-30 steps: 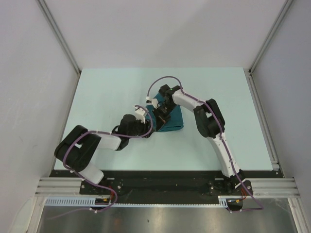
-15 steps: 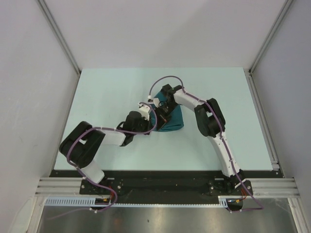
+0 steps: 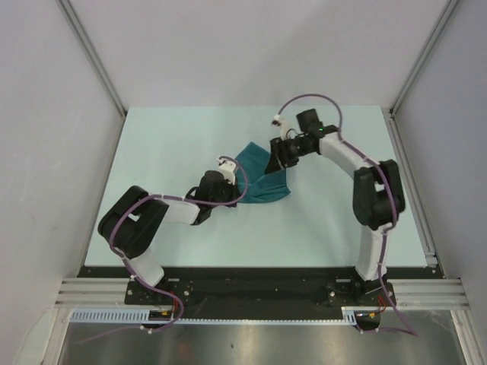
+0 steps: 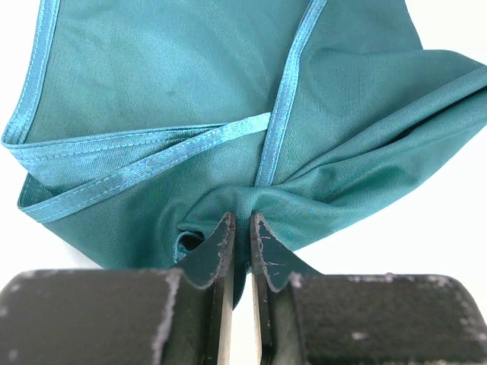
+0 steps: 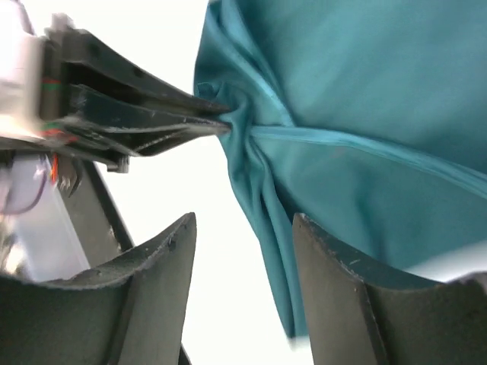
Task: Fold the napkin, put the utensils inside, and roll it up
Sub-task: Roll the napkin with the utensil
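The teal napkin [image 3: 262,184] lies crumpled in the middle of the table, with hemmed edges crossing over its folds [image 4: 190,91]. My left gripper [image 3: 237,185] is shut on a bunched bit of its left edge, and the cloth is gathered between the narrow jaws [image 4: 242,222]. At the napkin's far right corner, my right gripper [image 3: 274,160] stands open with nothing between its fingers [image 5: 242,232]. A fold of napkin [image 5: 365,114] lies on the table below it. The right wrist view also shows the left gripper [image 5: 217,120] pinching the cloth. The utensils are out of view.
The pale green table top [image 3: 167,137] is ringed by white walls with metal rails [image 3: 91,57] at the sides. A black base strip [image 3: 251,285] runs along the near edge, where both arms are mounted.
My right gripper has opened, let go of the napkin and moved up and a little to the right. My left gripper has shut on the napkin's left edge. The cloth has spread out.
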{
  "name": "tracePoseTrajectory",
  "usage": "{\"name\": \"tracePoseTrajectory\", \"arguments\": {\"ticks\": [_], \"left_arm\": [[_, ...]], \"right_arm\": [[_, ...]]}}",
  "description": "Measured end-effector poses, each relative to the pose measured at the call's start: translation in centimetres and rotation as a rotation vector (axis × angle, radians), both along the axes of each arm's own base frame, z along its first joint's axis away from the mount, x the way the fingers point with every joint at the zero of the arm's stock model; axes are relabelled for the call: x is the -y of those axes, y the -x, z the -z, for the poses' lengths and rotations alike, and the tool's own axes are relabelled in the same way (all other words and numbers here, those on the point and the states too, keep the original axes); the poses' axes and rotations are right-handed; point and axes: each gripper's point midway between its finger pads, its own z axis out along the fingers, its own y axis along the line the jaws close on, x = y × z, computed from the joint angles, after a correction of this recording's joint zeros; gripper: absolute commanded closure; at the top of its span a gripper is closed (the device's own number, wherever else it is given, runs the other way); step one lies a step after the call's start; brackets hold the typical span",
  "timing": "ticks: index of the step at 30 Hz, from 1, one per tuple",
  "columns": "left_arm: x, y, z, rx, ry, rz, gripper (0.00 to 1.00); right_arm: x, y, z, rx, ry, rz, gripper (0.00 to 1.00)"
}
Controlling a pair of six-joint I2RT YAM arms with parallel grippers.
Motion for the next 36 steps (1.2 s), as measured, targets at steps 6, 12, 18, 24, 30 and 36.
{"name": "tracePoseTrajectory", "arguments": {"ticks": [6,12,18,24,30,36], "left_arm": [[0.3,-0.1,0.0,-0.017,0.016,-0.004,0.87],[0.5,-0.2,0.0,-0.046,0.016,-0.006,0.88],[0.5,-0.1,0.1,-0.076,0.017,-0.017,0.89],[0.5,-0.1,0.0,-0.097,0.019,-0.027,0.90],[0.6,-0.2,0.0,-0.119,0.016,-0.032,0.90],[0.6,-0.2,0.1,-0.128,0.011,-0.032,0.90]], "right_arm": [[2.8,0.0,-7.2,0.211,-0.072,0.157,0.41],[2.7,2.7,-3.9,0.109,-0.051,0.187,0.44],[3.3,4.2,-1.1,-0.003,-0.012,0.214,0.45],[3.2,4.7,-0.4,-0.033,-0.007,0.219,0.46],[2.8,5.2,-0.1,-0.047,-0.006,0.204,0.47],[2.6,6.1,1.3,-0.092,0.022,0.181,0.47]]}}
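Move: The napkin's near right end lies about 5 cm back, 5 cm to the right and 9 cm below the open right hand. The closed left fingers, on the napkin's near left end, are roughly 6 cm back, 10 cm left and 8 cm below that hand; the napkin's far corner is some 11 cm ahead, 5 cm left. From the left hand, the near right end lies about 15 cm right, 1 cm ahead and 1 cm below. Right hand, open, rises 7 cm, then comes back and down about 8 cm towards the napkin's near right end. ##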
